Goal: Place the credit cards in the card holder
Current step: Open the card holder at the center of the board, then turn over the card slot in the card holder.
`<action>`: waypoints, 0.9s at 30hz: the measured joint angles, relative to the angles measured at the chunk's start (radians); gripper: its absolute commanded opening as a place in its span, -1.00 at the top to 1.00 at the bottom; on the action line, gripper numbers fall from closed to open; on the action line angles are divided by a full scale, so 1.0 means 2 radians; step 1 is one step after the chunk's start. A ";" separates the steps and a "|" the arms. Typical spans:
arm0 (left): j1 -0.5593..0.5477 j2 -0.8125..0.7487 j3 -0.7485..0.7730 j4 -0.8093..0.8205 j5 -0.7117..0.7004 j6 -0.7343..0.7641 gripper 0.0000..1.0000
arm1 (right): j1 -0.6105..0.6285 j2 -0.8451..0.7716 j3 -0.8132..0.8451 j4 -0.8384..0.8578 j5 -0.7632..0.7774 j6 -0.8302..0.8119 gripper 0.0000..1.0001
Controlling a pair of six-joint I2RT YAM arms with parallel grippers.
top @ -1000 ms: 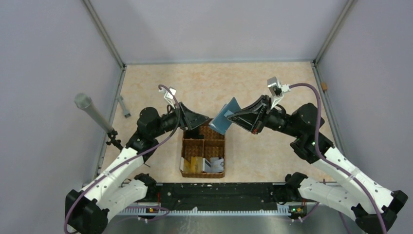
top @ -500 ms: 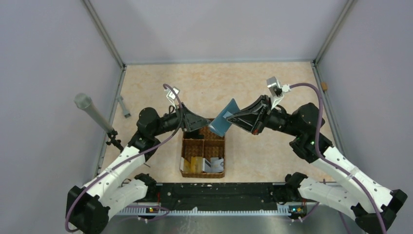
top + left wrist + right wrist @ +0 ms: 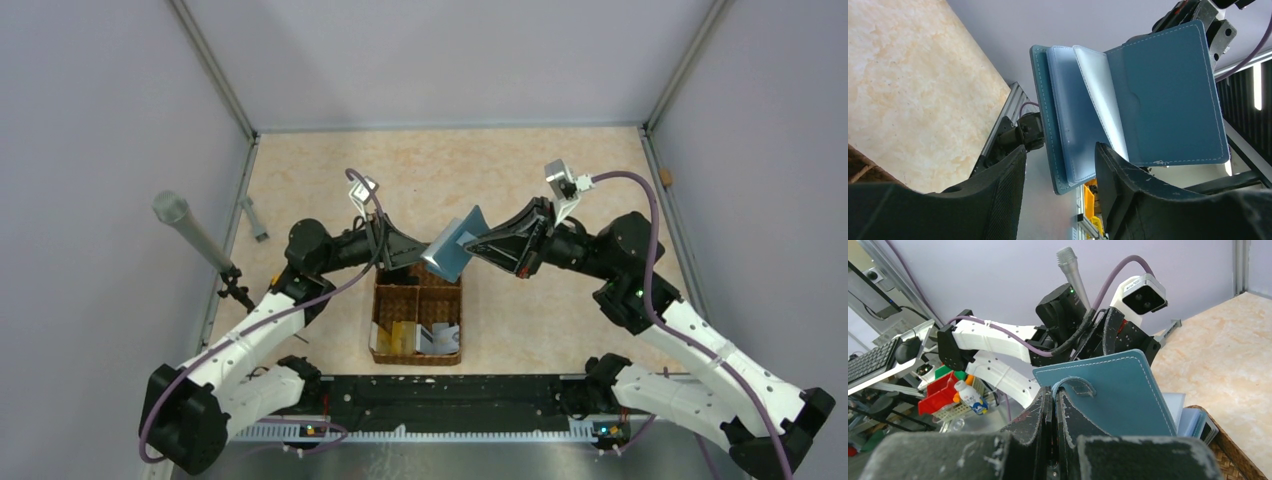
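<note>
The teal card holder hangs open in the air above the basket's far end. Its light blue inner sleeves fan out in the left wrist view. My right gripper is shut on its strap. My left gripper is open, its fingers on either side of the holder's lower corner, with a gap on the left side. The credit cards lie in the basket's near compartments: a gold one and white-grey ones.
The brown wicker basket stands on the table between the two arms. A microphone on a stand leans in at the left. A small grey piece lies near the left wall.
My left gripper has moved right and closer to the card holder. The right gripper has shifted the holder slightly left toward it.
</note>
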 measured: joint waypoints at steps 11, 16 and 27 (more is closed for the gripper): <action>-0.012 0.029 -0.004 0.075 0.014 -0.041 -0.12 | 0.000 0.000 -0.002 0.019 -0.001 0.003 1.00; -0.025 0.046 -0.005 0.105 0.016 -0.060 -0.12 | 0.000 0.000 -0.007 0.028 -0.003 0.004 1.00; -0.029 0.057 -0.006 0.142 0.008 -0.078 1.00 | 0.000 -0.001 -0.028 0.011 0.027 -0.010 1.00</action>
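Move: The half-open card holder, its strap already held in the right hand, has its middle about 4 cm to the left hand's right, 1 cm back and 4 cm above; its free cover already reaches between the open left fingers. From the right hand, the card holder's middle is some 3 cm left, 3 cm ahead and 4 cm below. The wicker basket's middle is roughly 28 cm below the left hand, 5 cm ahead and 3 cm left. Left hand eases roughly 2 cm right and up, pinching the free cover; right keeps the strap, dipping late. ##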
